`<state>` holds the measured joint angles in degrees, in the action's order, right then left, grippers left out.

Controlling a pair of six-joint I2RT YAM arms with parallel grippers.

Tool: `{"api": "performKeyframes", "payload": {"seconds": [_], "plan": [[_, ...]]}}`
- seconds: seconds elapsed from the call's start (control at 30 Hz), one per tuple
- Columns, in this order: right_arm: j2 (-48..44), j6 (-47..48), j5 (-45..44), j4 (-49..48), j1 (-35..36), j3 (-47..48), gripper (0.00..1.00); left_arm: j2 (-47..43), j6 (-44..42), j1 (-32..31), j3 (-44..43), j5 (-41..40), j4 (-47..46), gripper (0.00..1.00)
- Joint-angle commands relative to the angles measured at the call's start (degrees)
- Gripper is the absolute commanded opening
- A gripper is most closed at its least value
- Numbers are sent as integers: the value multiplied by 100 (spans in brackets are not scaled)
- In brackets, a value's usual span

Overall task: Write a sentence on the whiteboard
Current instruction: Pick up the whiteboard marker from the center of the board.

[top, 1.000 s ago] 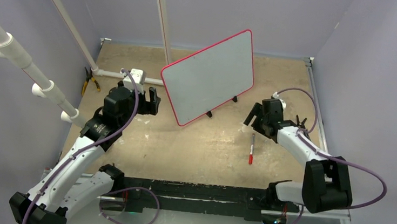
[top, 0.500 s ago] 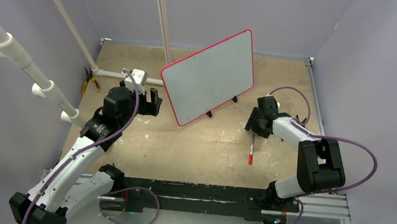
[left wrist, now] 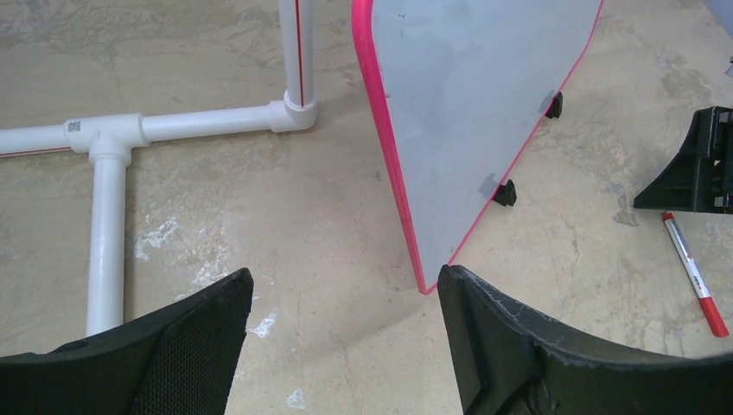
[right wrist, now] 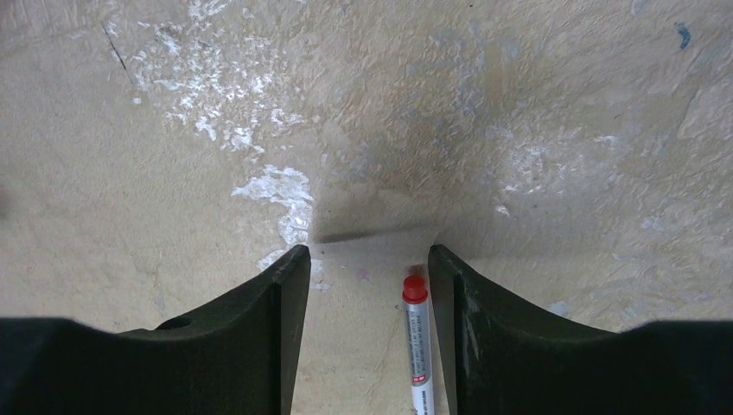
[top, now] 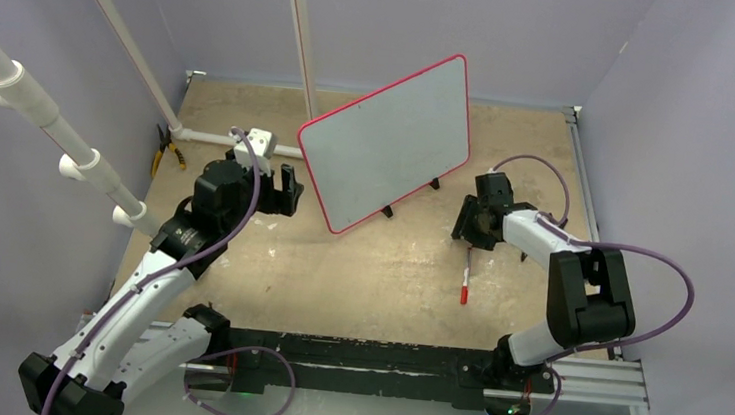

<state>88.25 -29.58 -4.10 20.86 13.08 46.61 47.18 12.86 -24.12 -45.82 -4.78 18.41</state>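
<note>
The whiteboard stands tilted on small black feet, red-rimmed, its pale face blank; no sentence is in view on it. A red-capped marker lies flat on the table to its right. My right gripper is down at the table over the marker's far end. Its jaws stand apart and the marker lies between them, close beside the right finger, not squeezed. My left gripper hovers open and empty beside the board's lower left corner.
A white pipe frame lies on the table behind my left gripper. Yellow-handled pliers lie at the far left. Slanted white pipes cross the left side. Purple walls enclose the table.
My right gripper has moved down onto the marker's far end, and its jaws have narrowed around it. The left arm has barely shifted.
</note>
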Motion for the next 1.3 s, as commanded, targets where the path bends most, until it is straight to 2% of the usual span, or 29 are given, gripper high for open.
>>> {"api": "performKeyframes", "payload": {"seconds": [0.0,0.33,0.4,0.6,0.9,1.0,1.2,1.27], "plan": [[323,-299,393,929,54,-284,56,-130,31,21,32,166,-224,77],[197,-593,154,1498,63,-374,54,-290,124,13,73,451,-237,77],[130,-596,134,1628,63,-294,50,-333,138,12,75,451,-242,77],[267,-417,-411,2060,63,54,48,-418,156,12,90,451,-242,77],[472,-223,-445,2019,135,106,43,-412,157,-14,83,451,-242,77],[567,-138,-288,1877,178,75,32,-395,156,-14,89,451,-241,77],[690,-24,-7,1623,264,64,1,-376,117,-14,100,451,-233,77],[609,0,98,1561,269,169,0,-380,74,-14,107,451,-246,77]]}}
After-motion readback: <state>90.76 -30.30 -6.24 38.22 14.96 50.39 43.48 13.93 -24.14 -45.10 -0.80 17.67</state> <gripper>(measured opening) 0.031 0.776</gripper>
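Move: The whiteboard marker lies just behind the right gripper, its middle about 8 cm back, 1 cm to the right and 1 cm below, with its plain end almost between the open fingers. The board's nearer black clip is some 13 cm ahead and 9 cm left of this hand, and the whiteboard's middle about 21 cm ahead and 22 cm left. From the left hand the marker lies about 40 cm right, 6 cm back and 22 cm below. Draw the right gripper back about 5 cm, low along the marker towards its red-capped end, easing about 1 cm right and 1 cm down while tipping the fingers some 15 degrees nearer to vertical. Then close them from half open and pinch the barrel, ahead of its middle. Meanwhile let the left gripper, empty and open, lift and draw back about 2 cm. ##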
